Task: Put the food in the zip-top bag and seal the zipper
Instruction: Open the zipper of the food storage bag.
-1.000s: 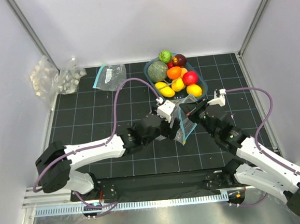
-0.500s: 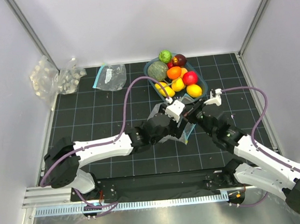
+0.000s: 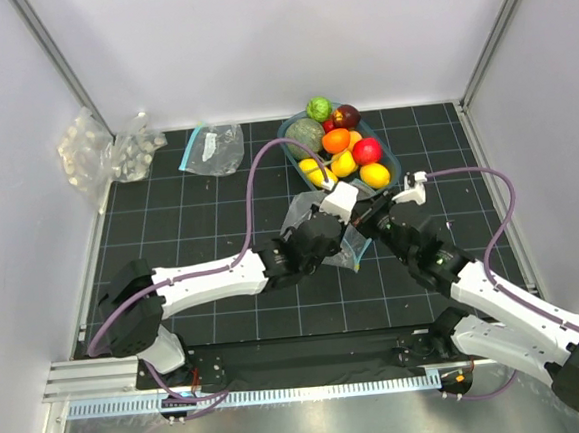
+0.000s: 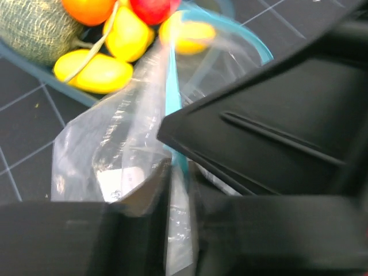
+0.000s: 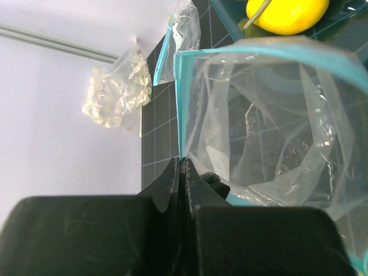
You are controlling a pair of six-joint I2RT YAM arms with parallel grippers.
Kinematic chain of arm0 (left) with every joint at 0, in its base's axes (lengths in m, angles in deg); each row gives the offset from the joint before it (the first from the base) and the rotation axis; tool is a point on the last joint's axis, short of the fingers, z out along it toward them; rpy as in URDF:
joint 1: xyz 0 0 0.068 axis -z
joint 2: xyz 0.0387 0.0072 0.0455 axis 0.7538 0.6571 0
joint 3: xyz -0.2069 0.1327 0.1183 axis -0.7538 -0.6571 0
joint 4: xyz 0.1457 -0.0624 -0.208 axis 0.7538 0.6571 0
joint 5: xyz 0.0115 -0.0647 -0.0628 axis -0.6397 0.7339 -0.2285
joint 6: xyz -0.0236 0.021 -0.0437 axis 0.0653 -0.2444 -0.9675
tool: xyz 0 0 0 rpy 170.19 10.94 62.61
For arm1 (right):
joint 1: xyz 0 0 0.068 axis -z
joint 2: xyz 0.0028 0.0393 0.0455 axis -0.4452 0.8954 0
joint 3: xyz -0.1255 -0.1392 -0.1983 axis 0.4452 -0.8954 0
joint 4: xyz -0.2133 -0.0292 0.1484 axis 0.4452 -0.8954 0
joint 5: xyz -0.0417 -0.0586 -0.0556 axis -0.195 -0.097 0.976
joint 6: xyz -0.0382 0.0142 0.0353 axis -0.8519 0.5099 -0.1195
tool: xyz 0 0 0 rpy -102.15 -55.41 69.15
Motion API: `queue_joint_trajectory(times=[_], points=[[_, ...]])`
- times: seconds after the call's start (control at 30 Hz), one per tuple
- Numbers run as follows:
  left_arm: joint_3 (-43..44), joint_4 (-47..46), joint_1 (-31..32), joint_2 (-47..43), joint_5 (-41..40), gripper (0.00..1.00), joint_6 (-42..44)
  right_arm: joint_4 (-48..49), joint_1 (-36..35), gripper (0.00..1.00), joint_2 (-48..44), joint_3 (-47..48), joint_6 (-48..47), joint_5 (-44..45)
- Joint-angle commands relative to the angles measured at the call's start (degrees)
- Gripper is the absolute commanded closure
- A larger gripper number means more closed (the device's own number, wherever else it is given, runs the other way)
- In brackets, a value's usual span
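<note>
The food (image 3: pixel 340 152) lies piled in a teal basket (image 3: pixel 392 160) at the back: yellow lemons (image 4: pixel 95 72), an orange, red and green balls and a dull-green melon (image 4: pixel 31 31). The clear zip-top bag (image 3: pixel 354 243) hangs between both grippers in front of the basket, its mouth gaping (image 5: pixel 259 115). My right gripper (image 5: pixel 180 164) is shut on the teal zipper (image 5: pixel 179 98) at one side of the mouth. My left gripper (image 4: pixel 179 190) has its fingers pressed close on either side of the opposite bag edge (image 4: pixel 115 132). The right arm's black body (image 4: pixel 276 132) fills the right part of the left wrist view.
Two clear packs of white lumps (image 3: pixel 89 152) lean at the back left wall, also seen in the right wrist view (image 5: pixel 115 92). A second flat clear bag with a teal strip (image 3: pixel 212 147) lies beside them. White walls close in the black gridded table (image 3: pixel 169 216).
My left arm reached further forward to the bag's mouth, and its jaws went from wide apart to closed on the bag edge. The right gripper kept its hold.
</note>
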Motion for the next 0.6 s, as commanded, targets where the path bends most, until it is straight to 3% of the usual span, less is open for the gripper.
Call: queue_joint_trajectory(times=[0.0, 0.03, 0.13, 0.17, 0.33, 0.57], points=[[1.8, 1.43, -0.21, -0.47, -5.93, 0.9, -0.82, 2.74, -0.59, 0.99, -0.06, -0.23, 0.25, 0.13], [1.72, 1.78, -0.21, -0.73, -5.76, 0.97, -0.82, 2.74, -0.59, 0.97, -0.06, -0.32, 0.07, 0.31], [1.71, 3.36, -0.29, -1.88, -5.93, 1.0, -0.91, 3.45, -0.68, 0.65, 0.12, -0.84, -0.54, 2.33], [2.41, 4.41, -0.21, -1.97, -7.33, 1.0, -1.52, 3.53, -0.59, 0.5, 0.03, -1.1, -0.63, 2.95], [4.96, 12.84, -1.08, -2.4, -11.3, 1.0, -4.15, 4.41, -0.59, 0.39, -1.37, -1.89, -5.53, 7.43], [7.69, 24.71, -9.42, -5.65, -6.72, 1.0, -10.57, 11.97, -0.59, 0.26, -4.63, -5.76, -21.35, 5.94]])
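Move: The bag's blue zipper edge already lies between the left gripper's half-closed fingers, at the left hand point. It is also still pinched in the shut right fingers, within a centimetre of that hand point. From the left hand, the fruit basket's middle is about 18 cm ahead, roughly in line sideways, and some 14 cm lower; at its near end, one yellow fruit is 13 cm ahead and 8 cm left, another 13 cm ahead and 5 cm right. Shut the left fingers on the zipper edge, then open the right ones wide so that they let go of it. Keep the left pinch and draw the bag left, about 7 cm, and some 3 cm forward, away from the right gripper, turning the left wrist roughly 15 degrees counter-clockwise. Ease the emptied right gripper about 2 cm to the right. ##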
